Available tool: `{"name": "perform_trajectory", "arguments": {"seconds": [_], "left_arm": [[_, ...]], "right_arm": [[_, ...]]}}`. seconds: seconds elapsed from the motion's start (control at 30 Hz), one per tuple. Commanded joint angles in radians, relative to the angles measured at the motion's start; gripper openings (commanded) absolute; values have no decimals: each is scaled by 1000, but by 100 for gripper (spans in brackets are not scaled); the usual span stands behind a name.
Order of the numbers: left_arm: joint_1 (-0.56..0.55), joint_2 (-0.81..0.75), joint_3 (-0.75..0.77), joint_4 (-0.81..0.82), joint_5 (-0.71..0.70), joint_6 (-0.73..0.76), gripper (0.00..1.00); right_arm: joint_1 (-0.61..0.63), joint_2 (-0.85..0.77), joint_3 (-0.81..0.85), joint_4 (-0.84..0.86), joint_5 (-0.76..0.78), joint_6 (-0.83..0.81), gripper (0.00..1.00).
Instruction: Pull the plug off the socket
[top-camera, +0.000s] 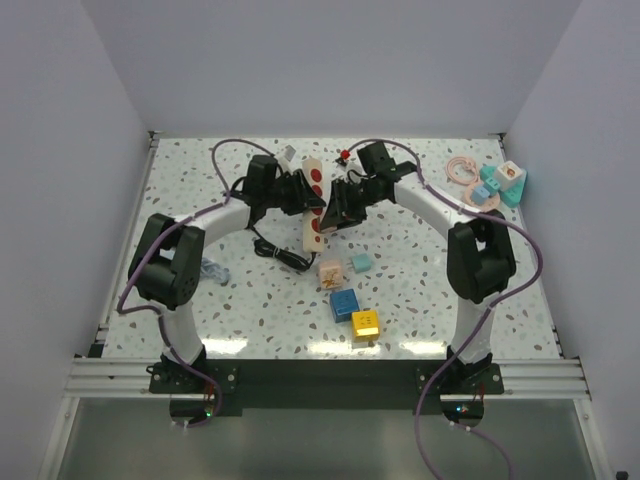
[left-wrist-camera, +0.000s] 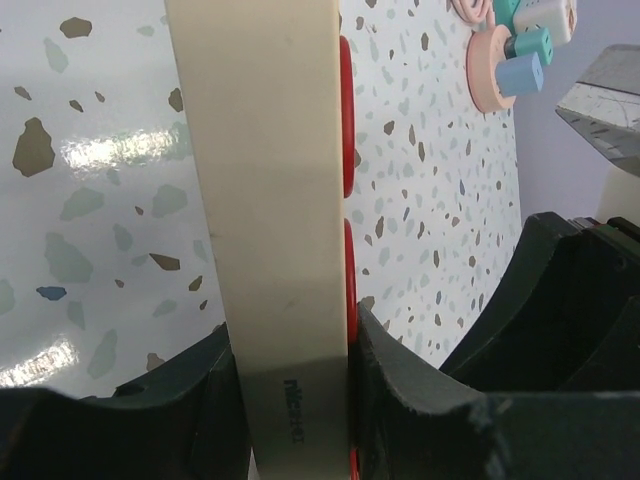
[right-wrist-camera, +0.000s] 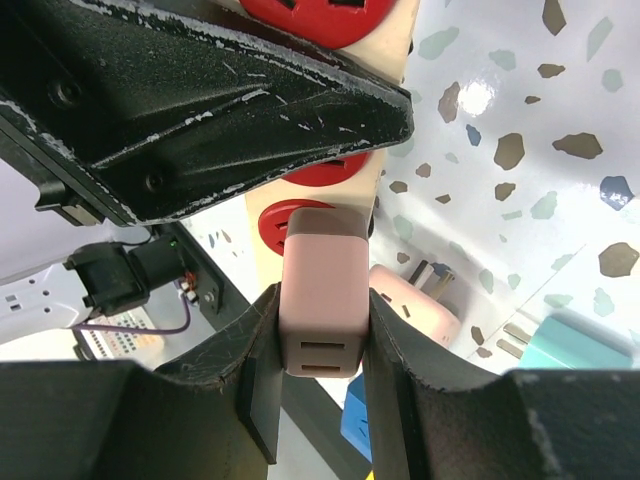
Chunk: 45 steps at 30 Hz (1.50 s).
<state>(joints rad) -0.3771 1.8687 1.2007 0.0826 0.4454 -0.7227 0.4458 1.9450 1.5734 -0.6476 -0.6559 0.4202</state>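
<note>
The socket (left-wrist-camera: 265, 180) is a cream power strip with red outlet faces, held up above the middle of the table (top-camera: 313, 205). My left gripper (left-wrist-camera: 290, 350) is shut on its front and back, one finger on the outlet side and one on the underside. The plug (right-wrist-camera: 320, 290) is a pink block with two slots in its near end. Its far end meets a red outlet face (right-wrist-camera: 275, 215), and no prongs show. My right gripper (right-wrist-camera: 322, 330) is shut on the plug's sides. From above, the two grippers meet over the strip, left (top-camera: 298, 190) and right (top-camera: 338, 208).
A thin black cord (top-camera: 275, 248) curls beside the strip. A second pink adapter (right-wrist-camera: 420, 305) lies prongs-out on the table just past the plug. Blue (top-camera: 344, 303), yellow (top-camera: 365, 323) and teal (top-camera: 361, 263) cubes sit in front. Toys (top-camera: 498, 185) cluster at the back right.
</note>
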Motion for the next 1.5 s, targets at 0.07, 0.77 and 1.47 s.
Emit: {"name": "perform_trajectory", "arguments": {"seconds": [0.07,0.77,1.47], "left_arm": [[69,58,17,-205,-131,164,0],[73,73,33,-213,-125,180,0],[73,1,50,-190,-62,161,0]], "right_arm": [[-64,-156,8,-98,33,-72,0],[-133,-124,73,-192,-85,-158,0],[-93,-120,-153,-38,279,-11,0]]}}
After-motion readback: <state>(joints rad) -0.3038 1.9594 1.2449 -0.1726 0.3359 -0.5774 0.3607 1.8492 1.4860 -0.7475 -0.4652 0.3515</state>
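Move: The right hand grips the plug, still in the strip's near outlet. The strip's middle lies about 4 cm left of this hand, 3 cm farther out and 2 cm lower. A loose pink plug on the table is some 8 cm back and straight below, and a teal block is 5 cm back and 8 cm to the right, both about 11 cm down. From the left hand, which holds the strip, the plug is roughly 5 cm back and 5 cm right. Keeping its pinch on the plug, the right hand pulls firmly to the right and a little up, and the left hand, still gripping the strip, is drawn about 2 cm right with it. Then they part: the left hand jerks some 8 cm left and 9 cm down, tipping as it goes, while the right carries on right, about 7 cm in all, dipping and tilting its fingers farther down near the end. ##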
